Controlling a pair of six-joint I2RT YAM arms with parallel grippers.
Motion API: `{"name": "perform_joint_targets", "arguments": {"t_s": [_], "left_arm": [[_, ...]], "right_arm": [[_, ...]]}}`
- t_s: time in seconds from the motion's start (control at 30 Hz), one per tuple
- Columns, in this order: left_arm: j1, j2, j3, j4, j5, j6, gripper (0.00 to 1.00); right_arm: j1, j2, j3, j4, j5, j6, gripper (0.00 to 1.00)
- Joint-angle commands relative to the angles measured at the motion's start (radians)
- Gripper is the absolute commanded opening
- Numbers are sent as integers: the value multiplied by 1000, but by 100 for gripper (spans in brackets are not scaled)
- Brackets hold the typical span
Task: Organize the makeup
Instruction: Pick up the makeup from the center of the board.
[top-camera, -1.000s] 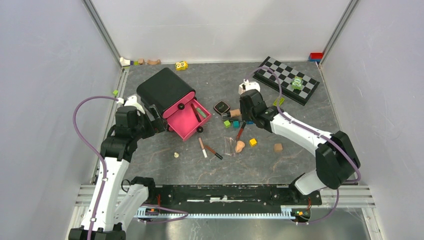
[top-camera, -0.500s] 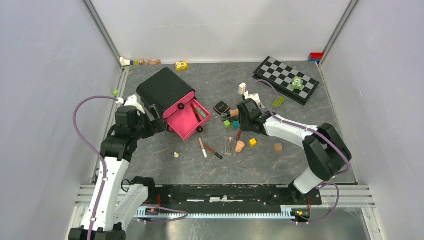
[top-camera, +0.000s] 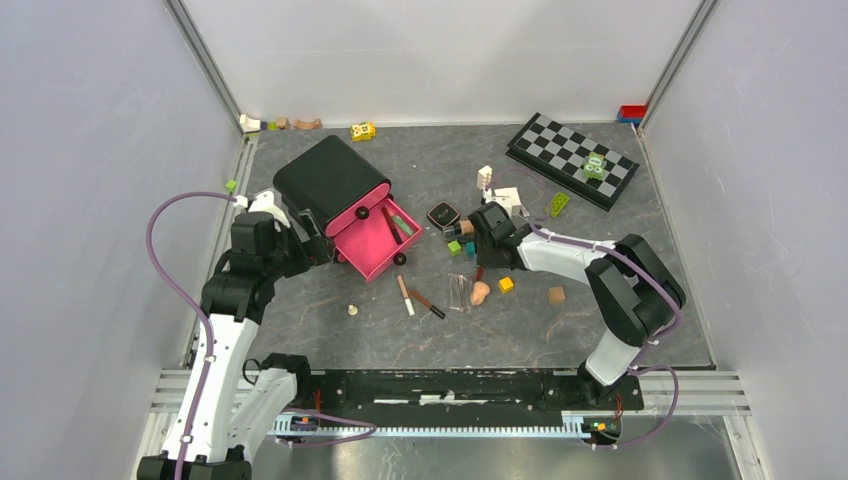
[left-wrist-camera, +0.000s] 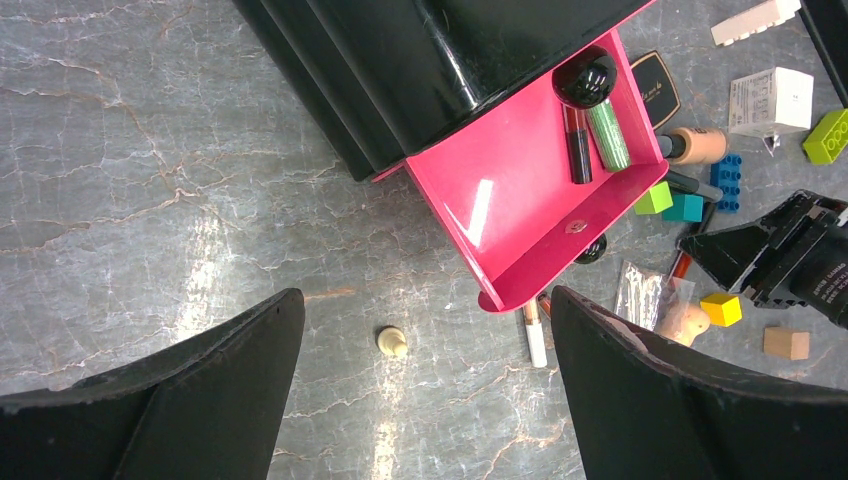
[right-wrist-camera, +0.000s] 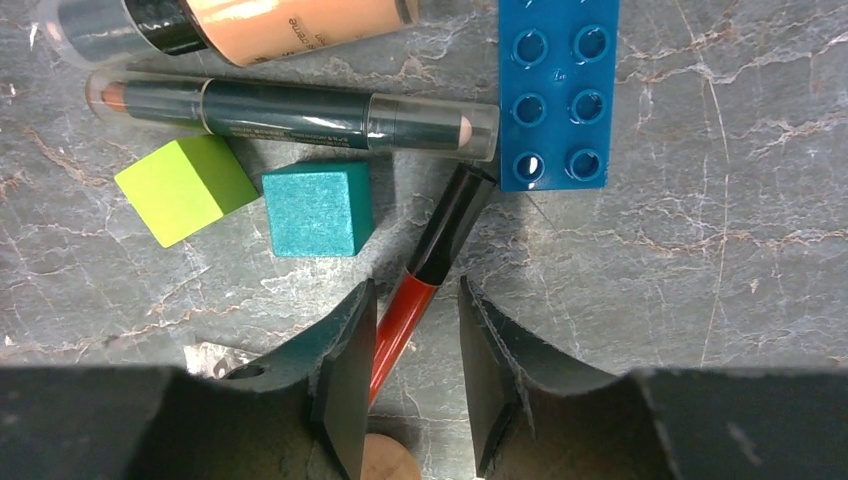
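Observation:
My right gripper (right-wrist-camera: 415, 300) is low over the table, open, its fingers either side of a red lip tube (right-wrist-camera: 395, 330) with a black cap; the tube lies against the left finger. Just beyond lie a dark pencil stick (right-wrist-camera: 290, 115) and a peach concealer tube (right-wrist-camera: 290, 20). The pink drawer (left-wrist-camera: 500, 200) of the black box (top-camera: 325, 175) stands pulled out, with a dark tube (left-wrist-camera: 577, 145) and a green tube (left-wrist-camera: 607, 135) inside. My left gripper (left-wrist-camera: 425, 300) hangs wide open in front of the drawer. A black compact (top-camera: 442, 213), a peach sponge (top-camera: 481, 292) and two sticks (top-camera: 405, 295) lie loose.
A green block (right-wrist-camera: 185, 188), a teal block (right-wrist-camera: 318, 208) and a blue brick (right-wrist-camera: 555, 90) crowd the red tube's cap. A yellow block (top-camera: 506, 284), wooden block (top-camera: 556, 295), white cube (top-camera: 507, 197), chessboard (top-camera: 572, 158) and cream pawn (left-wrist-camera: 392, 342) are nearby.
My right arm has swung left and come down over the red tube, its jaws a little wider. The left arm has not moved.

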Motion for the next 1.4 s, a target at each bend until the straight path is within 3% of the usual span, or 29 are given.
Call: {"name": "perform_joint_targets", "arguments": {"t_s": [0.0,0.3,0.73,0.9,1.1,1.37], "left_arm": [[-4,-4,-1,35,17,28,98],[-3,1,-1,35,19,28,98],[-3,-1,-1,35,20,28,98],[-3,-1,-1,36,22,28,98],[-3,-6,-2,36,16,26,98],[-3,-3,-1,36,15,27,98]], "right_arm": [[2,34,33,16,5,12,40],[2,-26,-19,40,42,49,10],[-4,-272,-79,39,217,35,3],[-3,-315,-76,165,56,-65,4],[46,-213,93,181,-167,-102,2],[128,-20,369,139,-252,-50,2]]}}
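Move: The makeup tube, black cap and red body, lies already between the right hand's open fingertips, its middle about 1 cm back and 1 cm below, cap end pointing out and slightly right. From that hand the teal cube is some 2 cm ahead and 3 cm left, the green cube 2 cm ahead and 6 cm left, and the blue brick 5 cm ahead and 3 cm right. From the left hand the tube is roughly 6 cm ahead, 33 cm right and 19 cm below. The right hand stays down at the table while its half-open fingers close and pinch the makeup tube on the red body near the black cap, then it lifts nearly straight up by some 9 cm, easing a little to the right. Still rising to about 15 cm, it swings left towards the open pink drawer, ending some 12 cm left of the pick-up spot and slightly farther out, the fingers tipping up and the wrist rolling and turning counter-clockwise, about 30 degrees in all, with the grip kept. ##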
